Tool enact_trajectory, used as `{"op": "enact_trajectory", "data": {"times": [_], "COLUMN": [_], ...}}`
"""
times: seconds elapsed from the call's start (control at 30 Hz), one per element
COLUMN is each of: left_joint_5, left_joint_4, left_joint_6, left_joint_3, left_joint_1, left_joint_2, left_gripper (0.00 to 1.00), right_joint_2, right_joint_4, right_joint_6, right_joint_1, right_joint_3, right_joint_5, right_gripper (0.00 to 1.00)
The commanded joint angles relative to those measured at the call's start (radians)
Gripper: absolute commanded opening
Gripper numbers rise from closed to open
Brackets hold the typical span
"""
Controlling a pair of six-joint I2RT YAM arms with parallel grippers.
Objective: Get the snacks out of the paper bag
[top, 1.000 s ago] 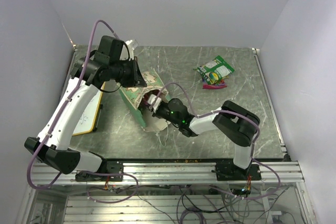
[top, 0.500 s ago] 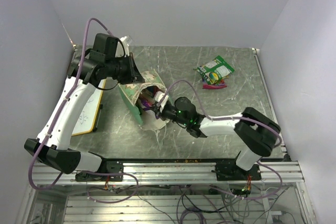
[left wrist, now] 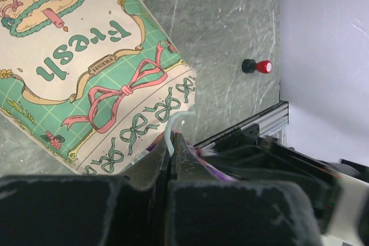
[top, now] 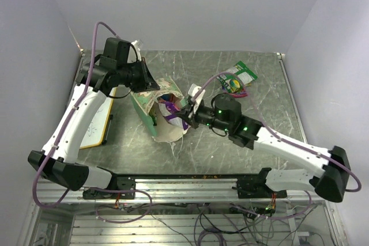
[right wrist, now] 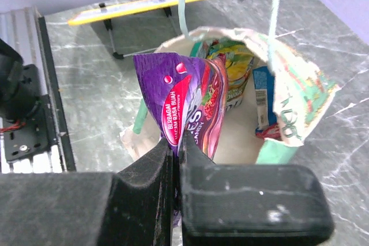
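Observation:
The mint-green paper bag stands open on the table; its printed front fills the left wrist view. My left gripper is shut on the bag's string handle and holds the mouth up. My right gripper is shut on a pink-purple snack packet and holds it just above the bag's mouth. A yellow-green packet and a teal-red packet still lie inside the bag. Two more packets lie on the table at the back right.
A wood-framed whiteboard lies at the left edge; it also shows in the right wrist view. A small red-topped black button sits near the table's rail. The metal rail runs along the near edge.
My right gripper has risen to just above the bag's mouth with the pink-purple packet in it. My left gripper still holds the handle.

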Motion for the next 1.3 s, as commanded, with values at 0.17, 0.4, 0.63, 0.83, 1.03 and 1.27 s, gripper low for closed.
{"op": "enact_trajectory", "data": {"times": [0.17, 0.4, 0.63, 0.83, 1.03, 1.27], "left_joint_5": [-0.070, -0.088, -0.069, -0.075, -0.069, -0.069], "left_joint_4": [0.013, -0.046, -0.002, -0.010, -0.027, -0.039], "left_joint_6": [-0.028, -0.006, -0.034, -0.031, -0.016, 0.006], "left_joint_3": [0.044, 0.103, 0.052, 0.069, 0.094, 0.117], "left_joint_1": [0.014, 0.030, 0.032, 0.034, 0.034, 0.034], "left_joint_2": [0.030, 0.067, 0.031, 0.027, 0.042, 0.066], "left_gripper": [0.07, 0.07, 0.07, 0.07, 0.07, 0.07], "right_joint_2": [-0.193, -0.245, -0.005, 0.266, 0.460, 0.615], "right_joint_4": [-0.556, -0.546, -0.465, -0.577, -0.509, -0.411], "right_joint_6": [-0.161, -0.355, -0.507, -0.536, -0.731, -0.872], "right_joint_1": [0.000, 0.000, -0.169, -0.418, -0.509, -0.548], "right_joint_3": [0.301, 0.421, 0.573, 0.735, 0.735, 0.738], "right_joint_5": [0.060, 0.378, 0.629, 0.621, 0.763, 0.788], "right_gripper": [0.00, 0.00, 0.00, 0.00, 0.00, 0.00]}}
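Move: Over the snack pile is where the right hand, already holding the purple snack, is headed: the pile's green packet lies about 33 cm ahead, 23 cm to its right and 22 cm below. The pink packet sticks out from under the green one's near side, some 6 cm closer in. The paper bag stands about 9 cm ahead, 15 cm left and 15 cm below. From the left hand the green packet is roughly 25 cm ahead, 40 cm right and 29 cm down. Carrying the pinched purple snack up and right out of the bag mouth, the right hand climbs some 17 cm, then swings forward and farther right towards the pile while sinking back to about its starting height. The wrist turns clockwise and rolls its left side down, so the fingers swing from pointing left to pointing forward and down. The left hand, fingers still shut at the bag's upper edge, shifts about 2 cm forward. ##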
